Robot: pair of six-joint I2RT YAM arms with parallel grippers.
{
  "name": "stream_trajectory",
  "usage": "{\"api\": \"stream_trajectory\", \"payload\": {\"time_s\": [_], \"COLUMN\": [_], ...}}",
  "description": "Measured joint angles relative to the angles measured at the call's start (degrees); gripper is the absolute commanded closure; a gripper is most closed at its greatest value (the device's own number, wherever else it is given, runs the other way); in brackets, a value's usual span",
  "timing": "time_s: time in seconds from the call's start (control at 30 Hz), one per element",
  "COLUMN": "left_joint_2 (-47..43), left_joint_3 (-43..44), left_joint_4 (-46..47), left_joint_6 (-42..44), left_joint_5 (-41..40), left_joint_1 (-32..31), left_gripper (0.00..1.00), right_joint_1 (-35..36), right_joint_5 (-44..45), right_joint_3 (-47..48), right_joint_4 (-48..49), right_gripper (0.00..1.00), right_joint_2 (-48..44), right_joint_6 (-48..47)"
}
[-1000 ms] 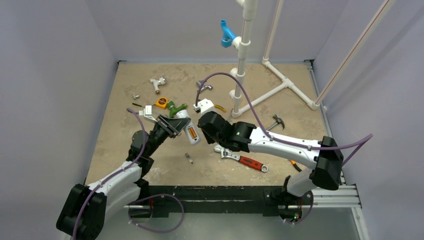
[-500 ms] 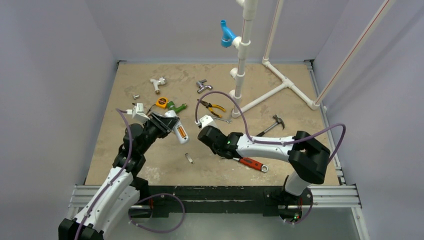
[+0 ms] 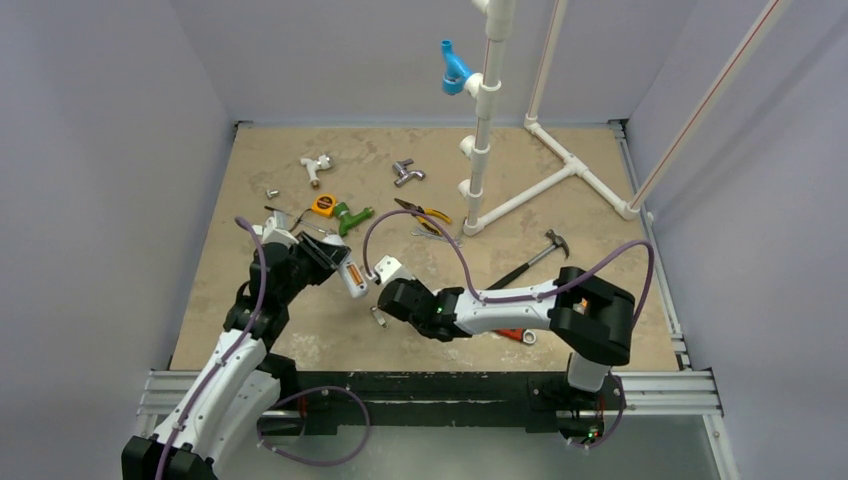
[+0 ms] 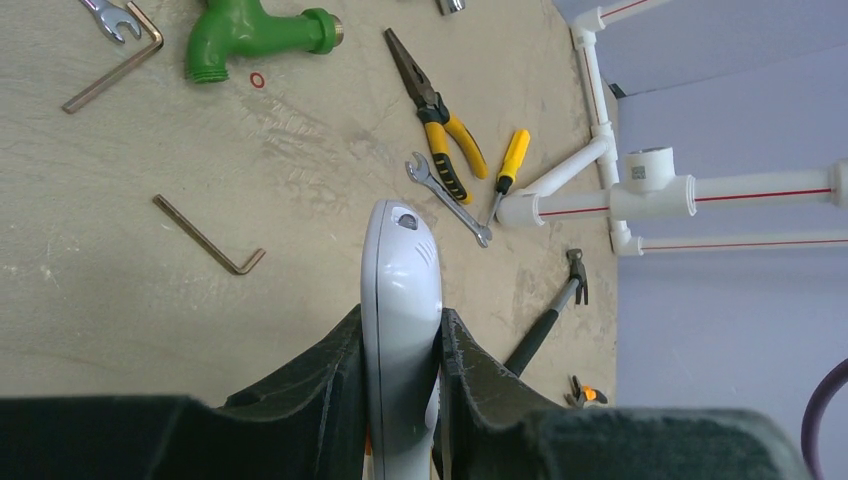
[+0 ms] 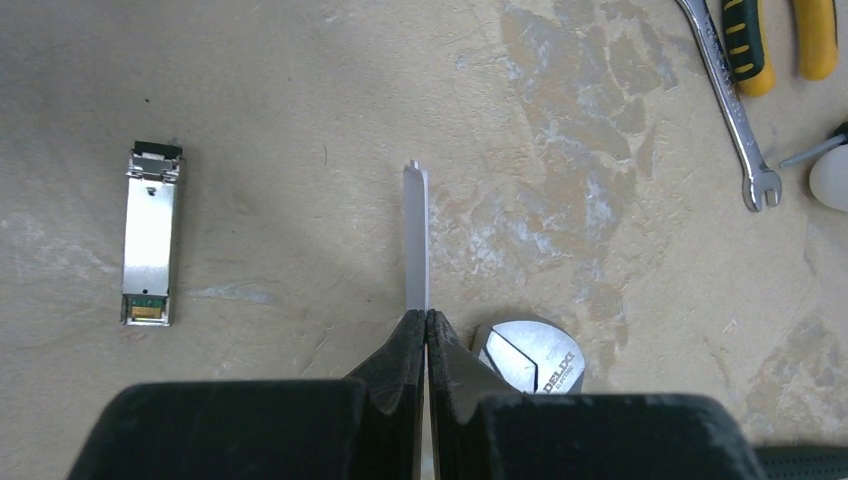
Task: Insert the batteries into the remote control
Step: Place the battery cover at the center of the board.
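Observation:
My left gripper (image 3: 338, 266) is shut on the white remote control (image 3: 350, 272), held above the table left of centre. An orange battery (image 3: 354, 270) shows in its open back. In the left wrist view the remote control (image 4: 401, 290) stands edge-on between the two fingers of that gripper (image 4: 400, 335). My right gripper (image 3: 385, 280) is just right of the remote, shut on a thin white cover piece (image 3: 388, 268). In the right wrist view the cover piece (image 5: 416, 240) sticks out edge-on from the closed right gripper (image 5: 426, 320) above the table.
A small silvery module (image 5: 150, 235) lies on the table left of the cover; a wrench head (image 5: 530, 355) lies under the right fingers. Green tap (image 3: 350, 215), pliers (image 3: 425, 213), hammer (image 3: 540, 255) and a white pipe frame (image 3: 480, 130) lie farther back. An Allen key (image 4: 210, 235) lies below the remote.
Both arms have drawn back toward the near side. The left gripper carried the remote down and left; the right gripper brought the cover piece down, close beside the remote.

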Motion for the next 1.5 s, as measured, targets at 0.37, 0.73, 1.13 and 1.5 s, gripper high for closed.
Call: {"api": "stream_trajectory", "payload": {"time_s": [0.37,0.73,1.13,1.5], "left_joint_2": [0.33,0.31,0.31,0.2], "left_joint_3": [0.15,0.15,0.15,0.15], "left_joint_4": [-0.42,-0.42,-0.42,-0.42], "left_joint_6": [0.11,0.11,0.11,0.09], "left_joint_5": [-0.02,-0.02,0.0,0.07], "left_joint_1": [0.35,0.37,0.44,0.76], "left_gripper": [1.0,1.0,1.0,1.0], "right_joint_1": [3.41,4.63,0.44,-13.97], "right_joint_5": [4.39,2.23,-11.17,-36.39], "right_joint_3": [0.74,0.76,-1.92,-4.81], "right_joint_4": [0.15,-0.02,2.75,4.7], "right_gripper": [1.0,0.63,0.4,0.34], "right_joint_2": [2.4,2.8,-5.66,-8.41], "right_joint_6": [-2.84,-3.23,-5.2,-16.48]}}
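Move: Just under the right hand, some 3 cm down and about 2 cm to its left, is the bare patch of board for the held battery cover. Silver module: about 8 cm left of the hand and 3 cm back. Adjustable wrench's jaw: roughly 5 cm right and 1 cm ahead. Remote: about 12 cm left, 4 cm ahead and 8 cm higher. From the left hand, the patch lies some 13 cm right, 7 cm back and 13 cm below. Easing back about 3 cm, slightly left and down, the right hand brings the edge-on battery cover to the board and spreads its shut fingers to let go. It then lifts some 5 cm while swinging forward about 4 cm, and at last sinks about 2 cm and draws back a little, turning counter-clockwise some 20 degrees, fingers tipping steeper, open above the cover. The left hand stays put, still pinching the remote. ##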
